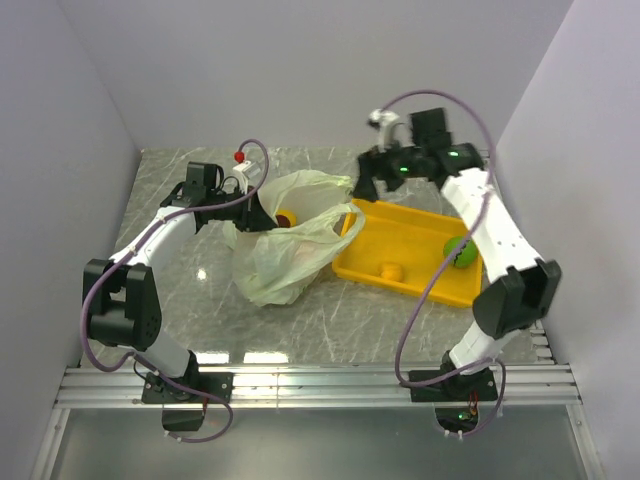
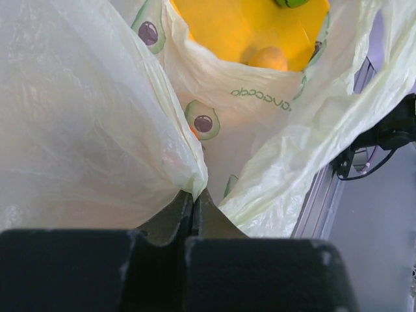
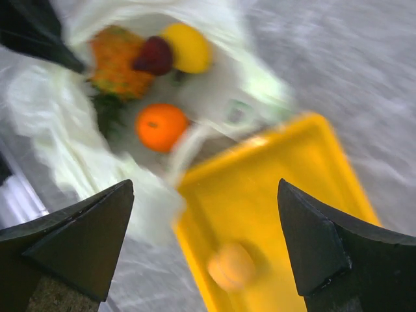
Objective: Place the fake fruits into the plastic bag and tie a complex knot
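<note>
The pale-green plastic bag [image 1: 285, 250] lies open-mouthed at mid-table. My left gripper [image 2: 193, 195] is shut on its rim film and holds the mouth up. Inside the bag lie an orange ball [image 3: 160, 125], a pineapple-like piece [image 3: 116, 62], a dark plum [image 3: 154, 55] and a yellow lemon [image 3: 187, 47]. My right gripper [image 3: 205, 221] hangs wide open and empty above the gap between bag and tray; in the top view that gripper [image 1: 365, 185] is at the tray's far-left corner. A green apple [image 1: 460, 250] and a small yellow piece [image 1: 392, 271] sit in the tray. No knot is in view.
The yellow rectangular tray [image 1: 420, 222] stands right of the bag, its left end touching the bag's film. White walls close in on the left, right and back. An aluminium rail [image 1: 320, 385] runs along the near edge by the arm bases.
</note>
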Action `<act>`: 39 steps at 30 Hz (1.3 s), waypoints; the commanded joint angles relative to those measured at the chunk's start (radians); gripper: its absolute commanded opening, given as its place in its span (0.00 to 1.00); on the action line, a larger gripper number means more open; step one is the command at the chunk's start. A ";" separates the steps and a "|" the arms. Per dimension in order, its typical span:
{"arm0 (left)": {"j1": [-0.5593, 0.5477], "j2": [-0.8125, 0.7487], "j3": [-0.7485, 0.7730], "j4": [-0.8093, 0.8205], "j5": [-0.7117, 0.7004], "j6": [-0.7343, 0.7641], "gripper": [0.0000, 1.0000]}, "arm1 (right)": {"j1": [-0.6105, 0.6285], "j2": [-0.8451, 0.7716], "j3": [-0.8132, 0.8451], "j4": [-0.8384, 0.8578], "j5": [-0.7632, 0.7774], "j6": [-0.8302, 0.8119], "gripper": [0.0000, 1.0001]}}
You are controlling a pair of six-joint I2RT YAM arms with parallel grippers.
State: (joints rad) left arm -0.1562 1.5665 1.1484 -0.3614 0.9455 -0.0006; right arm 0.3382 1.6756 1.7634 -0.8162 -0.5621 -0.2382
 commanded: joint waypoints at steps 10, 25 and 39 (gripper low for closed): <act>0.003 -0.040 -0.016 -0.001 0.035 0.037 0.00 | -0.169 -0.151 -0.435 -0.181 0.123 -0.270 0.95; 0.003 -0.031 -0.016 -0.028 -0.010 0.034 0.01 | -0.168 0.068 -0.539 -0.035 0.156 0.054 0.96; 0.003 -0.011 0.004 -0.042 -0.010 0.048 0.01 | -0.177 0.138 -0.498 -0.054 0.140 0.080 0.60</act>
State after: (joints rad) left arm -0.1562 1.5661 1.1332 -0.3904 0.9329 0.0216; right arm 0.1696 1.8351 1.2114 -0.8646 -0.4103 -0.1635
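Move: The small yellow fruit in the tray lies some 24 cm below the right hand, about 9 cm back and 11 cm to its right. The watermelon sits roughly 17 cm to the right of that fruit and 5 cm farther out; the bag's middle is some 25 cm to the left of the fruit and 8 cm farther out. From the left hand, the small yellow fruit is about 29 cm right, 4 cm back and 15 cm lower. The right hand swings right, sinks some 24 cm and back, tips downward and pinches the small yellow fruit. ##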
